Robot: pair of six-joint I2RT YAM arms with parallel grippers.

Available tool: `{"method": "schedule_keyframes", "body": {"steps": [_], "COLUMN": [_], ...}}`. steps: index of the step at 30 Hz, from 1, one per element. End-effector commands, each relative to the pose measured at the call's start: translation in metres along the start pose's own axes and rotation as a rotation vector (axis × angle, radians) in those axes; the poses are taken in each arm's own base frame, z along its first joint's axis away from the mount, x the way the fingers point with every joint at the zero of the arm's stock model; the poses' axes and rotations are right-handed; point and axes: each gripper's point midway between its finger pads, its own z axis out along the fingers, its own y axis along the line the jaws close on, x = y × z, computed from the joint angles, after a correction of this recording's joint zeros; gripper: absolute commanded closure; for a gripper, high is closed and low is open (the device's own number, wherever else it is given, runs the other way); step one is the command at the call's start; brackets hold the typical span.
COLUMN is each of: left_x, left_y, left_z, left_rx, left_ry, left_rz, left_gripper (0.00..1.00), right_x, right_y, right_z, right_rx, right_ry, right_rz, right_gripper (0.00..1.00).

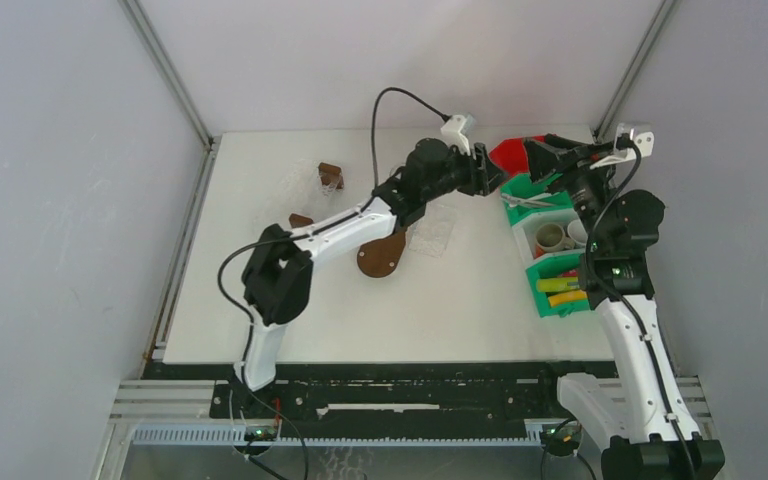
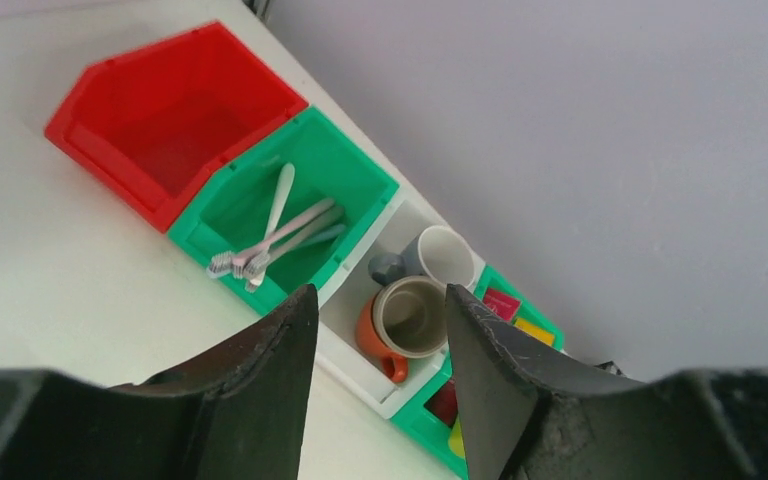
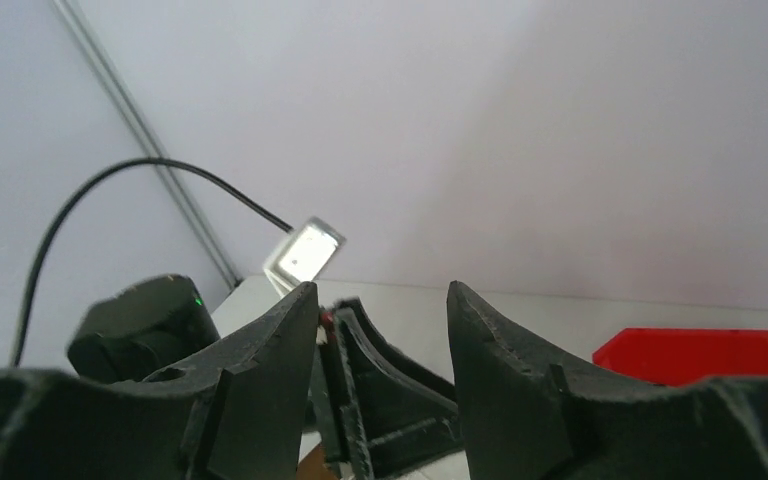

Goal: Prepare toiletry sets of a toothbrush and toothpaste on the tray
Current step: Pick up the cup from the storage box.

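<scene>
Several toothbrushes (image 2: 278,232) lie in a green bin (image 1: 532,205). Toothpaste tubes (image 1: 560,291), lime and pink-red, fill the nearest green bin; the left wrist view shows them at its lower right (image 2: 501,303). My left gripper (image 1: 495,173) (image 2: 375,292) hangs open and empty beside the red bin, looking down the row of bins. My right gripper (image 1: 533,153) (image 3: 380,288) is open and empty above the red bin, facing the left one's fingers (image 3: 385,395). A flat brown board (image 1: 381,257), seemingly the tray, lies partly under the left arm.
The red bin (image 2: 175,120) is empty. A white bin (image 1: 525,232) holds an orange mug (image 2: 407,322) and a grey-handled mug (image 2: 441,256). Clear plastic pieces (image 1: 436,229) and small brown blocks (image 1: 330,175) lie at mid-table. Walls close in the right side and the back.
</scene>
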Motion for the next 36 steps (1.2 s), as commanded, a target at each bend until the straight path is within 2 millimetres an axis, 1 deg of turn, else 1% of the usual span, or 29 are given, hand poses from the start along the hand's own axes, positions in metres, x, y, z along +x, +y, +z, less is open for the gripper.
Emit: {"method": "schedule_keyframes", "body": {"steps": [1,5,8,10,12,17,20,22,25,29,33,36], "left_x": [0.024,0.053,0.066,0.072,0.073,0.079,0.085,0.090,0.099,0.104,0.115,0.122], "left_y": [-0.020,-0.025,-0.031,-0.035,-0.042,-0.041,-0.045,-0.043,-0.037,-0.030,-0.020,-0.018], "left_z": [0.023,0.031,0.039,0.044,0.046,0.049,0.054,0.059,0.066,0.072,0.077,0.079], "left_rx": [0.048,0.065,0.089,0.107,0.129,0.129,0.138,0.131,0.081,0.022,-0.029,-0.047], "left_ry": [0.049,0.094,0.107,0.126,0.134,0.155,0.175,0.181,0.187,0.182,0.194,0.200], "left_rz": [0.022,0.026,0.026,0.020,0.014,-0.020,-0.093,-0.130,-0.149,-0.189,-0.231,-0.244], "left_gripper": [0.46,0.45,0.45,0.45,0.44,0.44,0.44,0.45,0.45,0.44,0.45,0.45], "right_x": [-0.022,-0.014,-0.010,-0.008,-0.008,-0.007,-0.006,-0.004,-0.001,0.002,0.003,0.003], "right_y": [-0.011,-0.029,-0.035,-0.035,-0.036,-0.039,-0.040,-0.042,-0.045,-0.047,-0.049,-0.050], "right_z": [-0.005,-0.004,-0.001,0.000,0.000,-0.002,-0.003,-0.004,-0.006,-0.005,-0.007,-0.009], "right_rx": [0.081,0.152,0.168,0.165,0.168,0.178,0.176,0.179,0.178,0.178,0.186,0.190], "right_ry": [-0.111,-0.127,-0.142,-0.147,-0.152,-0.156,-0.158,-0.157,-0.155,-0.150,-0.147,-0.151], "right_rz": [-0.039,-0.020,0.005,0.019,0.023,0.024,0.026,0.026,0.032,0.031,0.019,0.016], "right_gripper": [0.42,0.42,0.42,0.42,0.42,0.42,0.42,0.42,0.42,0.41,0.41,0.41]}}
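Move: The beige cup, in the white bin with the orange cup half under it, lies about 17 cm to the left hand's right, 2 cm back and some 22 cm below. The grey-blue cup stands 7 cm farther right of it; the green toothbrush bin's middle is about 11 cm farther out and 4 cm left of it, the toothpaste bin 12 cm nearer. From the right hand the beige cup is about 9 cm right, 1 cm ahead, 36 cm below. Downward and to its right, the left hand closes on the beige cup, drawing back about 3 cm: it drops some 10 cm, lifts a couple of centimetres while still edging right, then sinks again to about 13 cm below its start, fingers half open and tipping down nearly 20 degrees. The empty right hand eases about 4 cm right and 4 cm down, turning some 12 degrees clockwise. ##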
